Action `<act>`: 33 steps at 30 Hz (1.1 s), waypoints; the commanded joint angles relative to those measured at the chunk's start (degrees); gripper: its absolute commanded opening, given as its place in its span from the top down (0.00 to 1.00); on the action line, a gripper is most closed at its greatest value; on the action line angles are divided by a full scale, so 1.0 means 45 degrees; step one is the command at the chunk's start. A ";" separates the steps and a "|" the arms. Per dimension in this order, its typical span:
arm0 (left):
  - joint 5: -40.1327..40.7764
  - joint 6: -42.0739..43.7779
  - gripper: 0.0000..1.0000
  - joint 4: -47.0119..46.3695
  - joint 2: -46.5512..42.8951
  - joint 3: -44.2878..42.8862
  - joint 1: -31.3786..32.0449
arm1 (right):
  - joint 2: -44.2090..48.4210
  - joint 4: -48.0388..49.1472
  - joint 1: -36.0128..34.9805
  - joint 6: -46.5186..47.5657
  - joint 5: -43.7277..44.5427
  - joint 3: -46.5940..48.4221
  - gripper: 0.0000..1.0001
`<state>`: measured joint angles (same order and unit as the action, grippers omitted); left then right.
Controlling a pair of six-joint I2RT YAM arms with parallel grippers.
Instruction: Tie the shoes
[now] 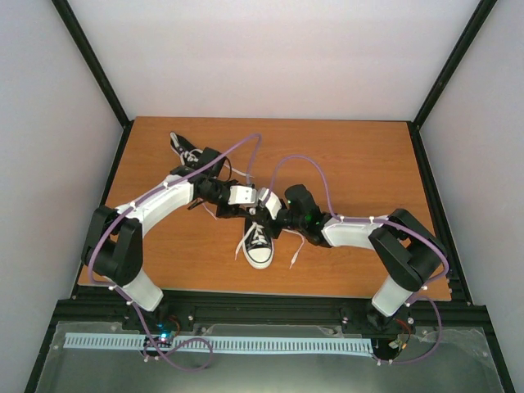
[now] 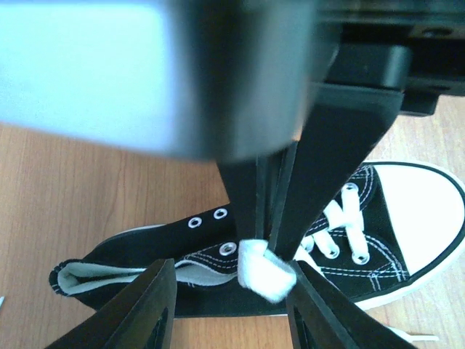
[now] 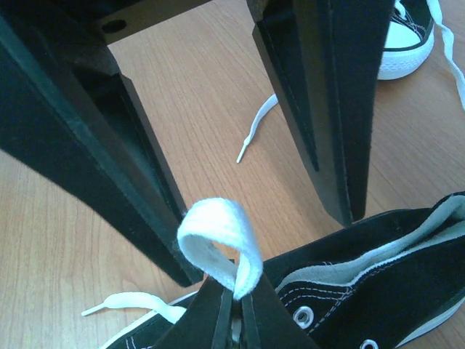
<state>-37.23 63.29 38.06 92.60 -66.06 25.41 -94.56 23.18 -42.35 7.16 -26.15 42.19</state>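
Observation:
One of the shoes point(image 1: 259, 243), black canvas with a white toe cap, lies mid-table with both grippers over its opening. My right gripper point(image 3: 237, 292) is shut on a small upright loop of white lace point(image 3: 218, 243) just above that shoe's eyelets point(image 3: 378, 280). My left gripper point(image 2: 232, 270) stands open, one finger on each side of the loop point(image 2: 267, 275) and of the right gripper's fingers point(image 2: 320, 174), gripping nothing. The other shoe point(image 1: 183, 148) lies at the far left of the table, its white toe showing in the right wrist view point(image 3: 407, 47).
A loose lace end point(image 3: 254, 131) trails on the wooden table point(image 1: 360, 164) beyond the near shoe, and another lace end point(image 3: 131, 302) lies at its side. Purple cables point(image 1: 246, 151) arch over both arms. Black frame posts point(image 1: 442, 78) stand at the far corners.

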 commanded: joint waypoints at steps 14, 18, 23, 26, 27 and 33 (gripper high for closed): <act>-0.1843 0.0023 0.98 0.0663 -0.0375 -0.0080 0.0086 | 0.0082 0.0011 0.0084 0.0313 -0.0122 0.0313 0.95; -0.2225 -0.1874 0.99 0.0015 -0.0402 0.0373 0.0077 | 0.0452 -0.0319 0.0094 -0.0107 0.0836 0.0174 0.75; -0.1495 -0.4208 0.99 -0.1230 -0.1059 0.1226 0.0088 | 0.2100 -0.3286 0.0076 -0.1628 0.3758 0.0333 0.56; -0.0838 -0.5267 0.99 -0.1867 -0.1427 0.1545 0.0095 | 0.3180 -0.6058 0.0075 -0.3134 0.6317 0.0521 0.51; -0.0626 -0.5528 0.99 -0.1885 -0.1342 0.1476 0.0096 | 0.3504 -0.7012 0.0075 -0.3891 0.7457 0.0515 0.48; -0.0383 -0.5823 0.99 -0.2118 -0.1288 0.1761 0.0114 | 0.4145 -1.0718 0.0075 -0.7214 0.9484 -0.0386 0.31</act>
<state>-39.18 40.01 31.05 87.68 -58.78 25.52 -76.05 -10.31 -42.35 -13.96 8.23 43.29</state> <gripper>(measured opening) 0.030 0.661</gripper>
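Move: Between the left hand's half-open fingers sits the lace loop, about 1 cm back of that hand's point; the right hand already pinches it, so for that hand it lies right at the fingertips. From the left hand, the laced shoe's middle is some 5 cm back, 1 cm right and 8 cm below. The other shoe is roughly 14 cm ahead and 17 cm left, about 10 cm lower. From the right hand, the loose lace end lies about 8 cm back and 12 cm right, 10 cm below. Easing back a centimetre, the left hand shuts its fingers on the loop while the right still holds it. Then the right fingers open and that hand pulls away about 12 cm to the right, slightly forward, turning some 40 degrees clockwise. The closed left hand keeps its pinch, goes back a little over 1 cm more, then returns forward as much, turning about 15 degrees counter-clockwise. ##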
